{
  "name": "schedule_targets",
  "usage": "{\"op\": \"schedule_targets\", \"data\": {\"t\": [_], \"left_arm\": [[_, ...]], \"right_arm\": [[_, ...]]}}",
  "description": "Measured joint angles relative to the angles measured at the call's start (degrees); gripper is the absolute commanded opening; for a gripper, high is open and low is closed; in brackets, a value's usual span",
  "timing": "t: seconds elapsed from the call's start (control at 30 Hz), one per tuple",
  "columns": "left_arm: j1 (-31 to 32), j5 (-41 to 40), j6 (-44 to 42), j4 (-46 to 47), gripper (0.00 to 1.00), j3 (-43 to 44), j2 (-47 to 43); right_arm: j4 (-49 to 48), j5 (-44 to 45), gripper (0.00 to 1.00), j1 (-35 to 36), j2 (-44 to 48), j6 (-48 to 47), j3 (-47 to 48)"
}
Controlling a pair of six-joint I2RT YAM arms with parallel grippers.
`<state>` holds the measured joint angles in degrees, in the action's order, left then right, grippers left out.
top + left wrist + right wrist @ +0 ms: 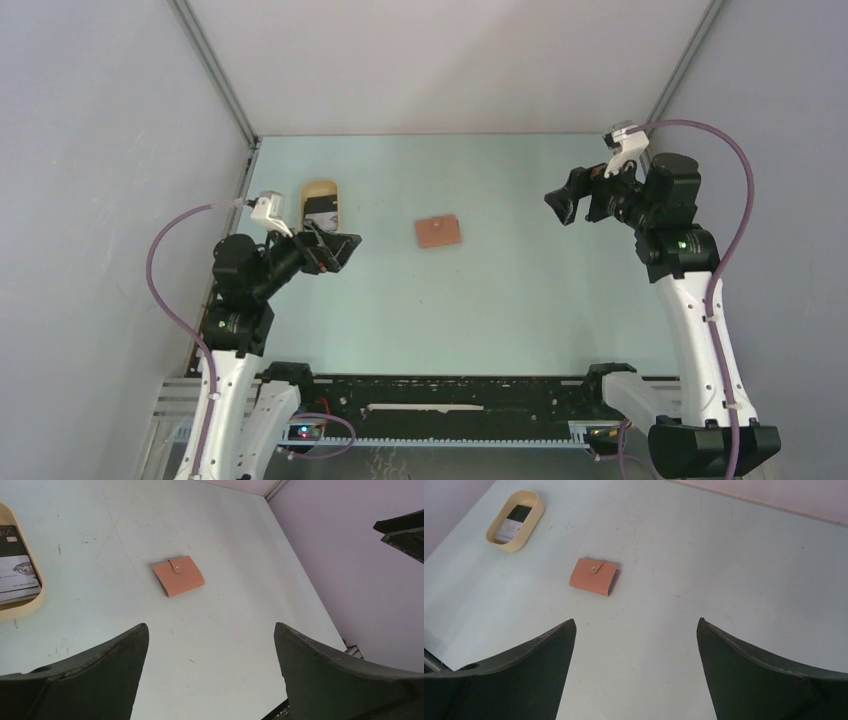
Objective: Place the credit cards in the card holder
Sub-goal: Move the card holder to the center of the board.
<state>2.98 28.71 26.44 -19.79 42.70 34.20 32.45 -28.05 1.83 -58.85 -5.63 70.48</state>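
Observation:
The reddish-brown card holder (438, 232) lies folded shut on the table's middle, its snap tab fastened; it also shows in the left wrist view (178, 575) and the right wrist view (594, 576). The credit cards (323, 210), black and pale grey-white, lie stacked inside the tan oval tray (321, 189). Those cards (16, 565) sit at the left wrist view's left edge and small in the right wrist view (514, 520). My left gripper (342, 250) hovers open just in front of the tray, nothing between its fingers. My right gripper (562, 203) hangs open and empty, well right of the card holder.
The tan oval tray (533, 521) stands at the table's far left, close to the left wall. Grey walls (100, 150) close in the table on the left, back and right. A black rail (450, 395) runs along the near edge between the arm bases.

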Motion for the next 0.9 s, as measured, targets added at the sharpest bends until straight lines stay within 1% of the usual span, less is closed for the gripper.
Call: {"op": "schedule_targets", "data": {"t": [0.17, 0.27, 0.3, 0.33, 0.37, 0.4, 0.47, 0.5, 0.53, 0.57, 0.6, 0.7, 0.8, 0.9], "left_arm": [[0.0, 1.8, 1.7, 1.9, 1.00, -0.1, 0.7], [0.3, 3.0, 3.0, 4.6, 1.00, -1.2, 1.4], [1.0, 2.7, 3.2, 5.3, 1.00, -1.8, 1.4], [2.3, 1.7, 3.3, 5.7, 1.00, -2.3, 1.4], [4.0, 0.8, 3.3, 5.9, 1.00, -2.6, 1.4], [7.6, -2.1, 3.0, 6.1, 1.00, -3.2, 1.4], [13.7, -5.8, 2.1, 6.9, 1.00, -4.1, 1.5], [17.7, -8.6, 1.5, 8.3, 1.00, -5.0, 1.7], [19.9, -10.1, 1.1, 9.3, 1.00, -5.7, 1.9], [22.5, -13.2, 0.2, 12.7, 1.00, -8.0, 2.4], [23.7, -13.8, 0.0, 13.2, 1.00, -8.5, 2.6], [24.8, -19.2, -1.0, 21.0, 1.00, -14.6, 4.9], [24.7, -24.6, -1.7, 24.9, 1.00, -19.1, 7.9], [24.7, -31.0, -3.0, 26.7, 1.00, -22.6, 9.9]], "right_arm": [[-2.4, -0.1, 1.00, -0.4, 1.1, 2.7, -1.0], [-2.8, -6.1, 1.00, -0.7, -0.3, 1.0, -1.0], [-2.4, -10.3, 1.00, -0.7, -1.2, -1.0, -1.0], [-1.7, -16.6, 1.00, -0.7, -2.7, -4.4, -1.0], [-1.3, -19.0, 1.00, -0.5, -3.4, -5.9, -1.0], [-0.5, -22.6, 1.00, 0.1, -4.6, -9.1, -1.0], [0.9, -27.0, 1.00, 2.4, -7.2, -15.6, -1.0], [1.6, -28.3, 1.00, 4.3, -8.7, -18.9, -1.0], [2.3, -29.0, 1.00, 6.4, -10.3, -22.4, -1.0], [3.1, -29.0, 1.00, 8.5, -11.8, -25.9, -1.0], [4.0, -28.4, 1.00, 10.9, -13.9, -29.6, -0.8], [7.8, -23.5, 1.00, 17.6, -22.5, -39.7, 2.3], [10.7, -18.6, 0.99, 21.6, -32.4, -44.8, 8.9], [13.3, -15.5, 0.94, 23.0, -42.1, -46.6, 18.0]]}}
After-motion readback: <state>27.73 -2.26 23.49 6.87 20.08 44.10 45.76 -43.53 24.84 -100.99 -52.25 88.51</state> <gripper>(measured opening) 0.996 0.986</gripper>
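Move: The card holder lies about 24 cm to the right hand's left and 10 cm ahead, some 31 cm below that high-held, empty hand. From the left hand it is roughly 17 cm ahead, 19 cm to the right and 26 cm down. The card tray stands on its other side, about 31 cm left of the holder and 6 cm farther out, so some 23 cm ahead of the left hand and 11 cm to its left. The right hand sweeps some 17 cm left towards the card holder, slow to start and then fast, sinking about 15 cm as it goes, easing slightly back before curving forward late on while its wrist swings nearly 60 degrees counter-clockwise and its left side dips about 20 degrees, fingers wide open. The left hand, also open, first swings about 7 cm right, then drops some 13 cm in all while coming forward and partway back left, ending closer to the holder but still short of it. ##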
